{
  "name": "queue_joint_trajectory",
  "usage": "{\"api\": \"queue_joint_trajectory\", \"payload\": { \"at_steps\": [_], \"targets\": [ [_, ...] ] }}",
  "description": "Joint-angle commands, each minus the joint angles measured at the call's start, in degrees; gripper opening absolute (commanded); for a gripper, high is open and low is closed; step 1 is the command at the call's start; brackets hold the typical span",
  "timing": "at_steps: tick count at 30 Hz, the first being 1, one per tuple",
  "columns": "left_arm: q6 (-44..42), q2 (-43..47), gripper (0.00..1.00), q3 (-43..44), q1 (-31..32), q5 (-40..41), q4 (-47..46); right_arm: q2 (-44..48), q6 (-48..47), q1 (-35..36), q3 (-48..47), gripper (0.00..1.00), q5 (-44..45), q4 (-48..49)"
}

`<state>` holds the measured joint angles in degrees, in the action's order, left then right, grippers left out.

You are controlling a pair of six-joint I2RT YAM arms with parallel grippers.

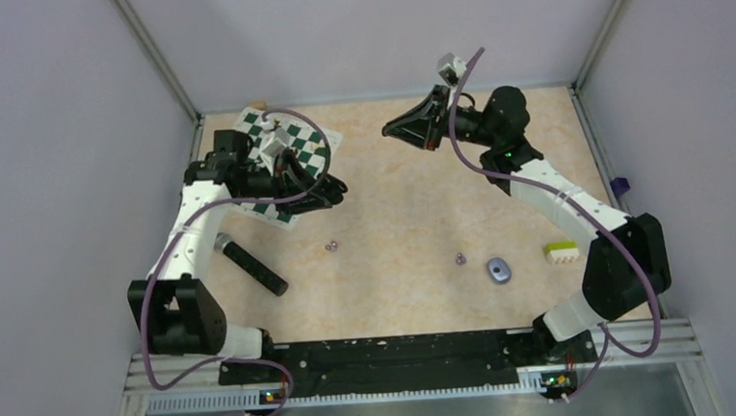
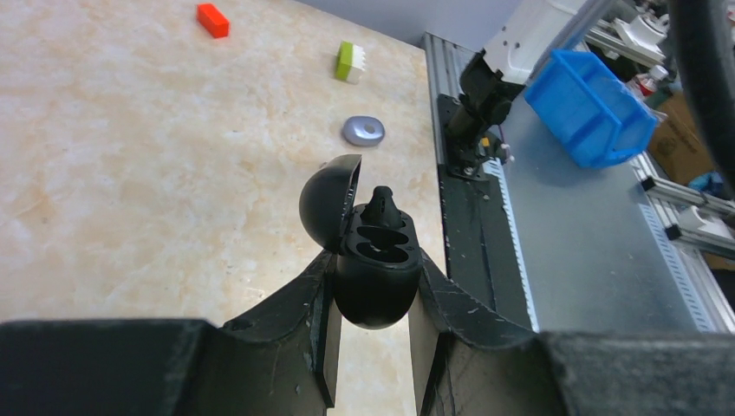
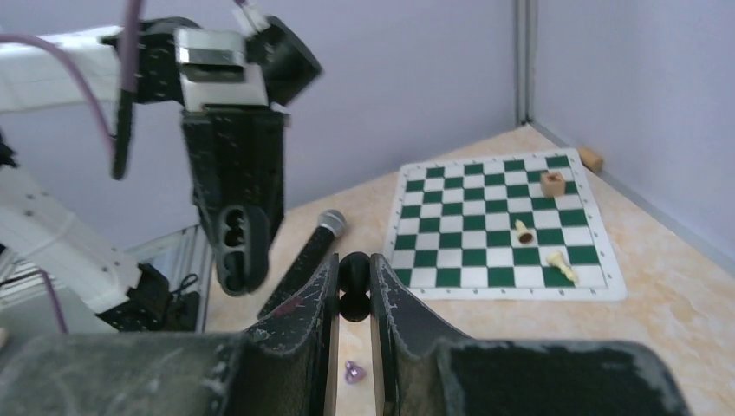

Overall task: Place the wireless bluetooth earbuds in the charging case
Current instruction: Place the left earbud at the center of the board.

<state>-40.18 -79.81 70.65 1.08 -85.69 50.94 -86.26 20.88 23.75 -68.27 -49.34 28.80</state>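
My left gripper (image 2: 377,279) is shut on an open black charging case (image 2: 379,290), held above the table with its lid (image 2: 328,204) swung back. One black earbud (image 2: 382,204) stands in the case's far socket, and the two near sockets are empty. My right gripper (image 3: 353,282) is shut on another black earbud (image 3: 354,286) and hovers in mid-air, facing the left gripper (image 1: 334,189) and the case (image 3: 236,251). Two pale purple earbuds (image 1: 330,245) (image 1: 460,257) lie loose on the table, and one purple earbud (image 3: 354,372) shows below my right fingers.
A closed grey-blue case (image 1: 499,269) and a green-and-white block (image 1: 562,252) lie near the right arm's base. A black microphone (image 1: 252,263) lies at front left. The chessboard (image 1: 314,144) with several pieces is at back left. A red block (image 2: 212,20) lies farther off.
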Motion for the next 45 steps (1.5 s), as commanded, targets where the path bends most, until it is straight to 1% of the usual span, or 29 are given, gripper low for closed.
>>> {"api": "queue_joint_trajectory", "payload": {
  "at_steps": [1, 3, 5, 6, 7, 11, 14, 16, 18, 20, 21, 23, 25, 26, 27, 28, 29, 31, 32, 37, 40, 45],
  "targets": [
    [-11.94, -4.84, 0.0, 7.67, 4.05, -0.55, 14.96, 2.36, 12.57, -0.35, 2.94, 0.07, -5.31, 14.68],
    [-16.99, -7.2, 0.0, 10.1, 5.5, -0.94, 20.71, 2.9, 14.53, -0.32, 4.74, 0.07, -5.9, 18.44],
    [-26.83, -9.78, 0.0, 13.29, 6.11, -2.08, 29.0, 3.3, 12.04, -0.34, 4.8, 0.08, -5.75, 15.77],
    [-33.29, -11.27, 0.0, 15.25, 6.12, -2.57, 35.45, 3.55, 9.59, -0.3, 4.81, 0.08, -5.64, 13.35],
    [-36.05, -12.9, 0.0, 16.85, 6.12, -2.84, 39.44, 3.78, 7.06, -0.29, 4.96, 0.08, -5.29, 11.0],
    [-37.17, -13.93, 0.0, 17.99, 6.13, -2.3, 39.97, 4.21, -2.77, -0.36, 6.89, 0.08, -2.85, 2.58],
    [-36.69, -13.7, 0.0, 18.71, 6.13, -1.94, 39.98, 4.31, -10.93, -0.35, 8.77, 0.09, 1.06, -3.14],
    [-36.74, -12.79, 0.0, 19.13, 6.26, -0.37, 39.94, 3.88, -15.66, -0.34, 10.3, 0.09, 3.21, -4.86],
    [-35.95, -11.86, 0.0, 20.3, 6.82, 2.86, 39.78, 2.61, -19.79, -0.31, 10.76, 0.09, 4.82, -7.48],
    [-31.61, -9.83, 0.0, 20.07, 7.08, 4.94, 36.19, 0.83, -23.86, -0.33, 11.03, 0.09, 6.2, -9.85],
    [-27.02, -8.36, 0.0, 19.05, 7.26, 6.11, 29.91, 0.1, -25.08, -0.36, 11.38, 0.09, 7.47, -10.33],
    [-12.42, -3.48, 0.0, 14.52, 8.16, 11.09, 13.4, -1.53, -27.1, -0.26, 12.11, 0.09, 10.17, -11.21],
    [4.19, 3.77, 0.0, 6.31, 10.6, 21.21, -7.93, -4.09, -29.26, -0.27, 11.7, 0.09, 14.6, -13.94],
    [8.88, 7.03, 0.0, 1.91, 11.78, 25.53, -16.72, -5.16, -30.03, -0.2, 11.03, 0.09, 16.93, -15.71],
    [11.45, 10.16, 0.0, -1.33, 12.46, 28.14, -22.59, -6.2, -30.67, -0.17, 10.76, 0.09, 19.12, -17.33],
    [13.27, 11.89, 0.0, -3.31, 12.86, 29.45, -25.58, -7.03, -31.02, -0.05, 10.71, 0.09, 21.77, -18.58],
    [14.37, 12.16, 0.0, -3.37, 12.97, 29.54, -25.78, -8.0, -31.38, 0.05, 10.56, 0.08, 25.15, -19.82],
    [14.47, 11.22, 0.0, -2.55, 12.98, 28.93, -23.35, -9.79, -32.06, 0.22, 10.44, 0.09, 29.13, -22.94],
    [15.01, 11.22, 0.0, -2.99, 12.98, 28.65, -23.53, -10.79, -32.23, 0.33, 10.41, 0.09, 31.42, -24.45],
    [18.77, 14.29, 0.0, -9.13, 13.16, 28.24, -30.38, -14.91, -32.46, 0.47, 9.35, 0.11, 39.53, -31.32],
    [20.93, 15.82, 0.0, -11.64, 13.16, 27.35, -33.5, -15.92, -32.02, 0.66, 8.27, 0.11, 40.92, -33.07],
    [21.71, 16.66, 0.0, -12.58, 13.13, 26.75, -34.26, -18.91, -31.25, 2.66, 4.33, 0.15, 42.55, -37.88]
  ]
}}
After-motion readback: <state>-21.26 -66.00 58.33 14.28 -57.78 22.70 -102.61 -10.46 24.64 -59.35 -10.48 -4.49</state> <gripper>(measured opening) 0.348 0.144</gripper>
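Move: The right hand, holding the left earbud, is high over the table. The bare spot at the table's center, where the earbud is being taken, lies about 10 cm to its right, 4 cm ahead and 33 cm below. The purple earbuds lie about 15 cm right and 9 cm back at table height, and the grey oval device 24 cm right and 13 cm back. From the left hand, that spot is some 24 cm right, 13 cm ahead and 27 cm below. Still pinching the earbud, the right hand first draws back a couple of centimetres, then sweeps down over 30 cm and about 10 cm right, also going forward, towards the bare middle of the table, while its leftward-pointing fingers tip steeply down by some 60 degrees. The left hand keeps hold of the case, shifts it about 3 cm right, then rolls and dips slightly. ##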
